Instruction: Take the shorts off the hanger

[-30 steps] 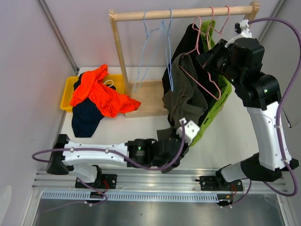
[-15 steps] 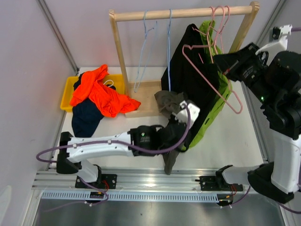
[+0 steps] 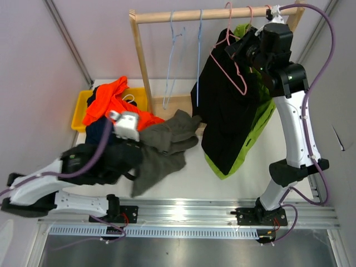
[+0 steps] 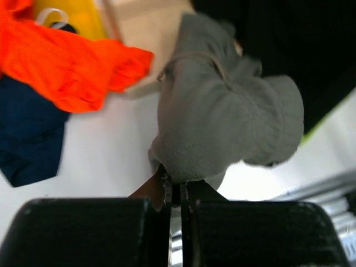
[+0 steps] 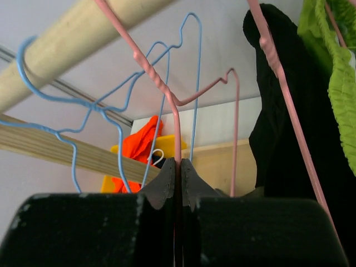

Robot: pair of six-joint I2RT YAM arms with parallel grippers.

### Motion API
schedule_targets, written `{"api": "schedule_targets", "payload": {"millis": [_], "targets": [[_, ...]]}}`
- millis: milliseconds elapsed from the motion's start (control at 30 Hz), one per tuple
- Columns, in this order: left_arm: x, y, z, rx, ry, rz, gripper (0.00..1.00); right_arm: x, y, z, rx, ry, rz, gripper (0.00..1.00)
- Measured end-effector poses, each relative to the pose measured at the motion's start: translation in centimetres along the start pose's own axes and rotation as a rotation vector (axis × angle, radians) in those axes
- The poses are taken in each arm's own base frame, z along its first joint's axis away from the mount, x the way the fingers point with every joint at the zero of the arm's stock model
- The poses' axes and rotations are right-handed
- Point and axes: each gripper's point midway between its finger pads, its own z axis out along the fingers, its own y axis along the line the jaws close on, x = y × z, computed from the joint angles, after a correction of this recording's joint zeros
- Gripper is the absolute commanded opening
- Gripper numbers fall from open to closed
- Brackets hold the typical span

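Observation:
The olive-grey shorts hang from my left gripper above the table, off any hanger. My left gripper is shut on their near edge, and the left wrist view shows the cloth pinched at the fingertips. Black shorts hang from the rail, with lime green shorts behind them. Up by the rail, my right gripper is shut on the wire of an empty pink hanger. Orange shorts and navy shorts are piled at the yellow bin.
A wooden rail on a wooden stand spans the back. Two empty blue hangers hang on its left half. More pink hangers sit near the right post. A grey wall stands to the left.
My left arm has drawn back to the left, pulling the olive-grey shorts off the pink hanger and away through the air above the table. The right arm has swung the emptied pink hanger up toward the rail.

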Motion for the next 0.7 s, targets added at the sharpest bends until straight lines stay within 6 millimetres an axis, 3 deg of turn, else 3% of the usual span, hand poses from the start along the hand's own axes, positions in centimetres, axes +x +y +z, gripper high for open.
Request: {"api": "schedule_targets", "payload": {"millis": [200,367,400,433,533,600,700], "targets": [[-4.8,8.6,-1.5,-0.155,-0.138,-0.121,0.0,1.3,-0.5,1.1,-0.015,0.013,0.003,0.0],[-9.5,11.9,-1.7,-0.283,-0.218,-0.141,0.0,1.7,-0.9,-0.6,-0.035,-0.012,0.004,0.03],[-10.6,12.3,-1.6,-0.303,-0.227,-0.141,0.0,1.8,-1.0,-1.0,-0.036,-0.013,0.004,0.13],[-11.6,12.8,-1.2,-0.327,-0.24,-0.143,0.0,1.9,-1.0,-1.5,-0.039,-0.016,0.003,0.46],[-14.5,14.1,0.0,-0.364,-0.267,-0.158,0.0,2.3,-1.3,-2.5,-0.037,-0.009,-0.007,0.88],[-16.0,15.5,1.2,-0.403,-0.271,-0.174,0.0,2.8,-1.7,-2.8,-0.026,0.007,-0.015,0.96],[-19.0,18.2,3.2,-0.462,-0.283,-0.21,0.0,3.9,-2.6,-2.8,-0.007,0.035,-0.025,0.99]]}}
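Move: The left hand already pinches the olive shorts; the yellow bin lies about 30 cm ahead of it, 17 cm left and 35 cm below, orange shorts heaped on it. Navy shorts hang over its near edge, some 22 ahead, 22 left. The right hand grips a pink hanger; its rail runs about 8 cm ahead, 3 left, 8 above, with black shorts 5 ahead, 2 right, 20 below. Left swings olive shorts 25 cm up-forward-left, lining up with the bin; right draws back, down 5 cm, releasing pink hanger. ##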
